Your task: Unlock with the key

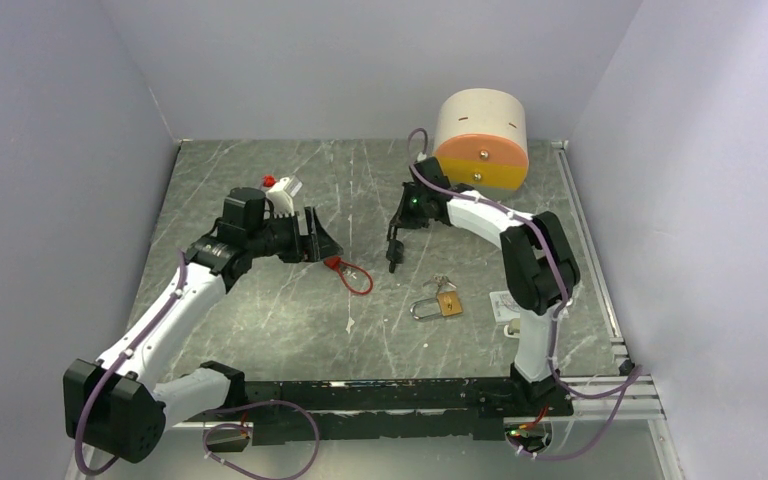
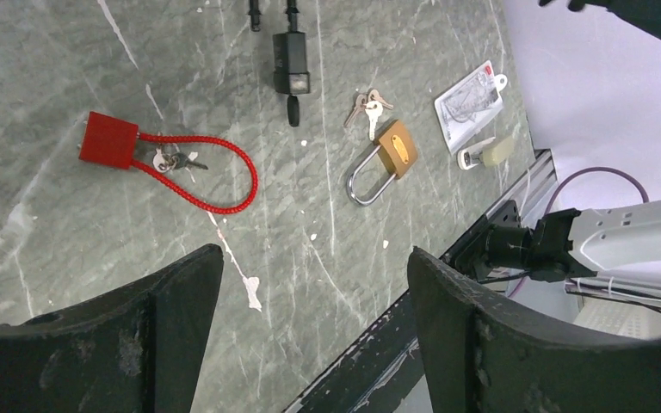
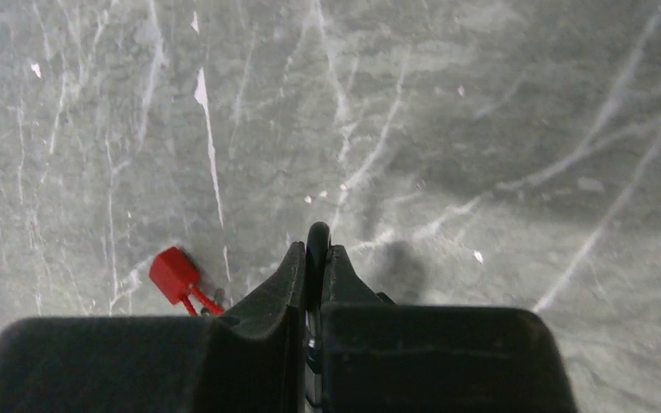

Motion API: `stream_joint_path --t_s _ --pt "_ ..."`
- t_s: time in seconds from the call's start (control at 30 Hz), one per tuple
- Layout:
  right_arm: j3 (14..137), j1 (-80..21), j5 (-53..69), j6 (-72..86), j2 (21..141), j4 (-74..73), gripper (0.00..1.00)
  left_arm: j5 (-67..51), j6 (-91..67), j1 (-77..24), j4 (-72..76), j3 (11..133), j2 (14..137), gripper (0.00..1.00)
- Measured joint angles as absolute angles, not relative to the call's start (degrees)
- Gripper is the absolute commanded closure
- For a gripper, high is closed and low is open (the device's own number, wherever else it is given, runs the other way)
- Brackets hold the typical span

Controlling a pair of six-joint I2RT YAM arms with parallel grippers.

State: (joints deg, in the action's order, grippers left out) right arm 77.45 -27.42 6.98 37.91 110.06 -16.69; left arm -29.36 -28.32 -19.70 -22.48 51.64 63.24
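My right gripper (image 1: 396,236) is shut on the curved top of a small black padlock (image 2: 291,73), which hangs below the fingers above the table. Its rounded black bar shows between the closed fingertips in the right wrist view, at the gripper (image 3: 317,249). A dark key head (image 2: 293,112) sticks out of the padlock's lower end. My left gripper (image 2: 314,254) is open and holds nothing; it hovers beside the red cable lock (image 1: 348,272), whose small keys (image 2: 172,160) lie against its red body (image 2: 108,140). A brass padlock (image 2: 396,151) with keys (image 2: 368,107) lies further right.
A cream and orange cylinder (image 1: 480,140) stands at the back right. A white packet (image 2: 469,103) lies by the right arm's base. A small white and red item (image 1: 282,187) sits behind the left arm. Walls enclose three sides; a black rail (image 1: 410,395) runs along the near edge.
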Motion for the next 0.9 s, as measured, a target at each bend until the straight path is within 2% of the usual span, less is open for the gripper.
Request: stream_joint_path --t_s 0.2,0.63,0.7,0.8,0.87,0.9 --pt "83.8 -27.7 8.0 36.8 115.4 -14.8 1.0 -30.4 -28.3 -19.7 -22.5 51.6 63.9 0.19" --pt "94.0 -26.6 17.7 36.2 130.3 -2.4 0.86 -30.3 -28.2 -19.7 -23.1 51.9 67.1 0.19" --pt "96.3 -26.4 18.3 36.1 131.9 -2.2 0.78 -30.1 -28.2 -19.7 -23.5 52.3 67.7 0.19" --pt "99.5 -26.2 18.3 35.5 133.8 -2.0 0.52 -29.8 -28.2 -19.7 -24.0 52.8 68.1 0.19" --pt "100.9 -26.0 17.7 34.5 134.4 -2.0 0.39 -29.1 -28.2 -19.7 -24.6 53.1 68.2 0.19" --pt "101.2 -25.9 17.3 34.0 134.4 -2.1 0.36 -28.7 -28.2 -19.7 -24.8 53.2 68.2 0.19"
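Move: At the right fingertips the opened black padlock is held by its shackle, its body about 4 cm behind the hand and 2 cm lower. The clear table spot for the shackle end is some 9 cm ahead, 7 cm left and 3 cm below. The red cable lock lies roughly 8 cm back and 9 cm left, the drawer box about 18 cm ahead and 19 cm right. From the left hand, the spot is 25 cm ahead, 6 cm right, 17 cm below. Carrying the black padlock by its shackle, the right hand sweeps low over the table about 11 cm forward and 7 cm left, away from the red cable lock, dipping some 2.5 cm on the way. The wrist turns some 15 degrees, and late in the sweep the fingers spread to about half open and let go of the shackle. The empty left hand, still wide open, sinks about 2 cm. ##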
